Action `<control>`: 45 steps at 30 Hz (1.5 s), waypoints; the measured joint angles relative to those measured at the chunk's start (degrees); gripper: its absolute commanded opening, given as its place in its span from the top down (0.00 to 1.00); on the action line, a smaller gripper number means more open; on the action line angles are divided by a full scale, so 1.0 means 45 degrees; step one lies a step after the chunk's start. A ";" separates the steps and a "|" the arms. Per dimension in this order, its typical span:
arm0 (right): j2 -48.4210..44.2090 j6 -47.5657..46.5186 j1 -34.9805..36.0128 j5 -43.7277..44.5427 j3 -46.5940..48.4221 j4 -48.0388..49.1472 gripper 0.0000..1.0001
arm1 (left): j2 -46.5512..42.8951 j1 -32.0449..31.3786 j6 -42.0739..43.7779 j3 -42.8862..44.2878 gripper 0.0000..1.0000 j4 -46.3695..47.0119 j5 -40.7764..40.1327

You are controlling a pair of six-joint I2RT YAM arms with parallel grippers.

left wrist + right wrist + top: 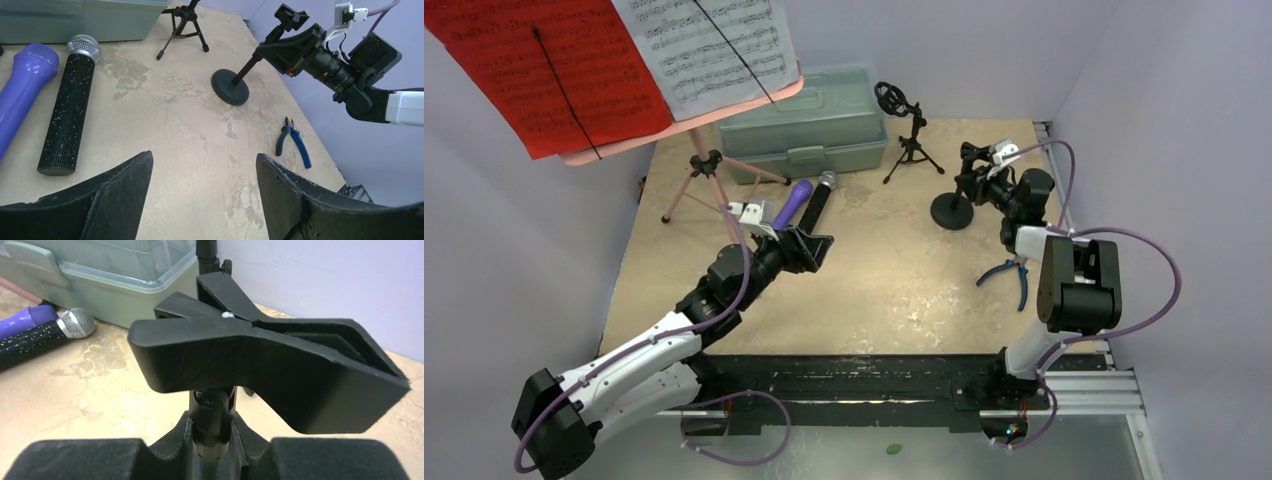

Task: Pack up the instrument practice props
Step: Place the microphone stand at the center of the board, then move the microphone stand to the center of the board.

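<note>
A black round-base mic mount stands at the right; its clip fills the right wrist view. My right gripper is shut on the mount's thin stem just below the clip, also seen from above. The purple microphone and the black silver-headed microphone lie side by side mid-table. My left gripper hovers open just in front of them, with only bare table between its fingers. The pink tripod holds red pages and white pages at the back left.
A grey-green plastic case sits shut at the back centre. A small black tripod mount with a ring stands to its right. Blue-handled pliers lie near the right arm. Walls close in on both sides.
</note>
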 measured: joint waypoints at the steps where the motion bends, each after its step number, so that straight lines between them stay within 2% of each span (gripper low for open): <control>1: 0.0029 -0.0063 0.0000 0.0005 0.0228 -0.0287 1.00 | 0.0000 0.0000 0.0005 0.0000 0.25 -0.0039 0.0000; 8: 0.1321 -0.0223 0.0005 0.0510 0.3099 -0.1321 1.00 | 0.0000 0.0000 0.0126 0.0000 0.25 -0.0024 0.0063; 25: 0.5319 0.0369 0.0782 0.4065 0.8252 -0.1996 1.00 | 0.0175 0.0000 0.1025 0.0000 0.25 0.0350 0.0471; 27: 0.5824 0.0491 0.1039 0.4342 0.8811 -0.2011 0.85 | 0.0209 0.0000 0.1064 0.0000 0.25 0.0345 0.0491; 33: 0.6382 0.0539 0.1447 0.4702 0.9355 -0.2108 0.26 | 0.0209 0.0000 0.1307 0.0000 0.25 0.0277 0.0529; 36: 0.6149 0.0364 0.1438 0.4697 0.9112 -0.1831 0.10 | 0.0209 0.0000 0.1384 0.0000 0.25 0.0170 0.0534; 39: 0.5309 0.0155 0.1311 0.4605 0.8077 -0.1729 0.01 | 0.0209 0.0000 0.1496 0.0000 0.25 0.0000 0.0573; 43: 0.3628 -0.0160 0.1093 0.4172 0.6339 -0.1734 0.01 | 0.0209 0.0000 0.1651 0.0024 0.25 -0.0389 0.0602; 45: 0.2837 -0.0262 0.0952 0.3696 0.5683 -0.1899 0.01 | 0.0209 0.0000 0.1724 0.0102 0.22 -0.0772 0.0612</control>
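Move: The right hand already pinches the microphone stand's pole under its clip. The free spot the stand goes to, near the board's far edge, lies about 17 cm straight ahead and some 15 cm below. The small tripod stands about 14 cm ahead and 10 cm left of this hand; the pliers lie roughly 19 cm back and 15 cm right. From the left hand that spot is about 38 cm ahead, 36 cm right and 22 cm below. Forward and quick, the right arm carries the microphone stand about 17 cm towards the far edge beside the tripod, rising some 4 cm at first and then sinking, bowing a little right and back, while the hand turns 15 degrees clockwise. Its fingers then open wide, let go of the pole, and the hand backs off about 7 cm, rising slightly. ##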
